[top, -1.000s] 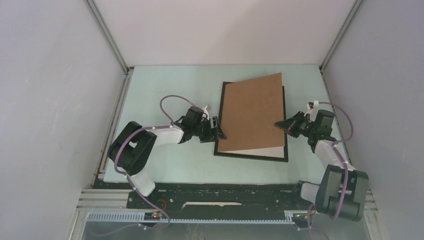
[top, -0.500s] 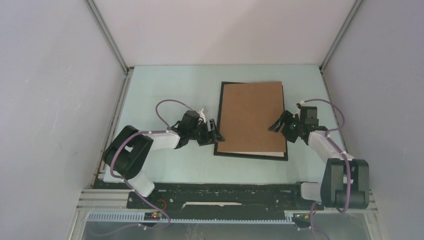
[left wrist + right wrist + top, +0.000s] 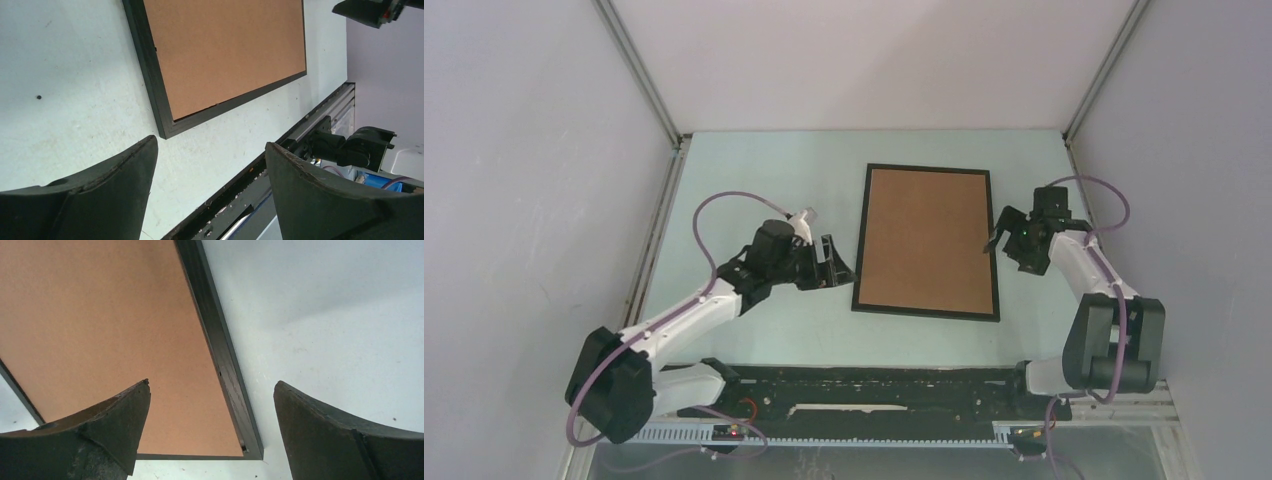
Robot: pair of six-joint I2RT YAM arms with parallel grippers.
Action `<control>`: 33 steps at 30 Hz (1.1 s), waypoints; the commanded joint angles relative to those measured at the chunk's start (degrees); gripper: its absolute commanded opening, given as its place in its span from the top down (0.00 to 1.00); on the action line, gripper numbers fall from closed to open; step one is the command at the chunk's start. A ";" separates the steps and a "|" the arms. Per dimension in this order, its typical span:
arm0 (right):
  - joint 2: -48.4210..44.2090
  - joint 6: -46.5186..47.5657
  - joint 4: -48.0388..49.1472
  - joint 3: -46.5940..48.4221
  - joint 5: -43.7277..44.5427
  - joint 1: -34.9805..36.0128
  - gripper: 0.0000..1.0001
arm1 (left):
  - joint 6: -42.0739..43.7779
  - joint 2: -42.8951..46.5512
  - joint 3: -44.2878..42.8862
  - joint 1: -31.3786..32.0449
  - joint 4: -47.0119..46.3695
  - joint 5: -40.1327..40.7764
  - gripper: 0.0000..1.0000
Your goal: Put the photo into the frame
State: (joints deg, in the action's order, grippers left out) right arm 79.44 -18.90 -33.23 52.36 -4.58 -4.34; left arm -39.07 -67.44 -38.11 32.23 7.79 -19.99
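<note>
The black frame (image 3: 861, 240) lies flat on the pale table, and a plain brown cardboard board (image 3: 927, 238) fills its opening. The photo is hidden. My left gripper (image 3: 842, 262) hovers open just left of the frame's near left corner (image 3: 165, 131), holding nothing; the left wrist view shows its jaws (image 3: 211, 145) wide apart over bare table. My right gripper (image 3: 1001, 228) stands open at the frame's right edge (image 3: 220, 355), one finger above the board (image 3: 100, 315) and the other above the table, empty (image 3: 212, 384).
A black rail (image 3: 874, 385) with the arm bases runs along the near edge of the table. Grey enclosure walls (image 3: 524, 200) close in the left, right and far sides. The right gripper's fingers (image 3: 365, 10) show at the top of the left wrist view.
The board, held tilted up on its right side, has dropped flat into the frame. My right gripper opened, let it go and drew back right. My left arm pulled back slightly leftward.
</note>
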 commanded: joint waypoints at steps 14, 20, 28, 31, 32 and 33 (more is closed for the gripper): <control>0.03 -4.46 7.99 -11.30 -10.25 0.01 0.30 | -8.50 -15.73 -3.48 -0.15 -12.15 1.71 0.14; 0.89 -3.01 11.41 -11.40 -16.11 0.65 0.36 | -14.09 -25.50 -5.16 0.94 -20.03 -0.41 0.15; -9.70 -3.23 15.77 -11.49 -12.65 3.30 0.42 | -12.84 -26.90 -2.97 1.26 -21.45 0.65 0.15; -10.97 -3.01 16.52 -11.49 -12.08 3.30 0.42 | -12.78 -27.57 -1.95 1.17 -22.45 0.48 0.15; -11.00 -3.04 16.86 -11.51 -11.82 3.36 0.42 | -12.86 -27.73 -1.81 1.24 -22.94 0.19 0.15; -10.59 -3.00 17.37 -11.50 -11.08 3.36 0.42 | -12.87 -27.68 -1.80 1.26 -23.21 0.13 0.15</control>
State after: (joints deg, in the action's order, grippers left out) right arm 69.73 -22.24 -21.02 40.03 -15.99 -1.69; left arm -51.29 -94.32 -40.99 32.99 -11.86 -19.59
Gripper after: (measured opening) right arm 0.578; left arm 0.849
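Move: The photo frame lies between my hands with the brown backing board in it. From my left hand, the stretch of its left bar I go for is about 5 cm ahead, 3 cm to the right and 10 cm below; the near-left corner is 6 cm back and 2 cm right. From my right hand, the right bar's nearest stretch is some 3 cm back, 5 cm left and 6 cm lower, the near-right corner 13 cm back and 5 cm left. The board's middle lies 7 cm ahead and 20 cm left. I bring my left hand down about 8 cm to the frame's left bar, also forward and to the right, wide open and tipping further down, until one finger rests against the bar's outer face. My right hand sinks some 4 cm while going left and back at the frame's right side, partly closing, then lifts again, slightly forward, to finish over that side. ##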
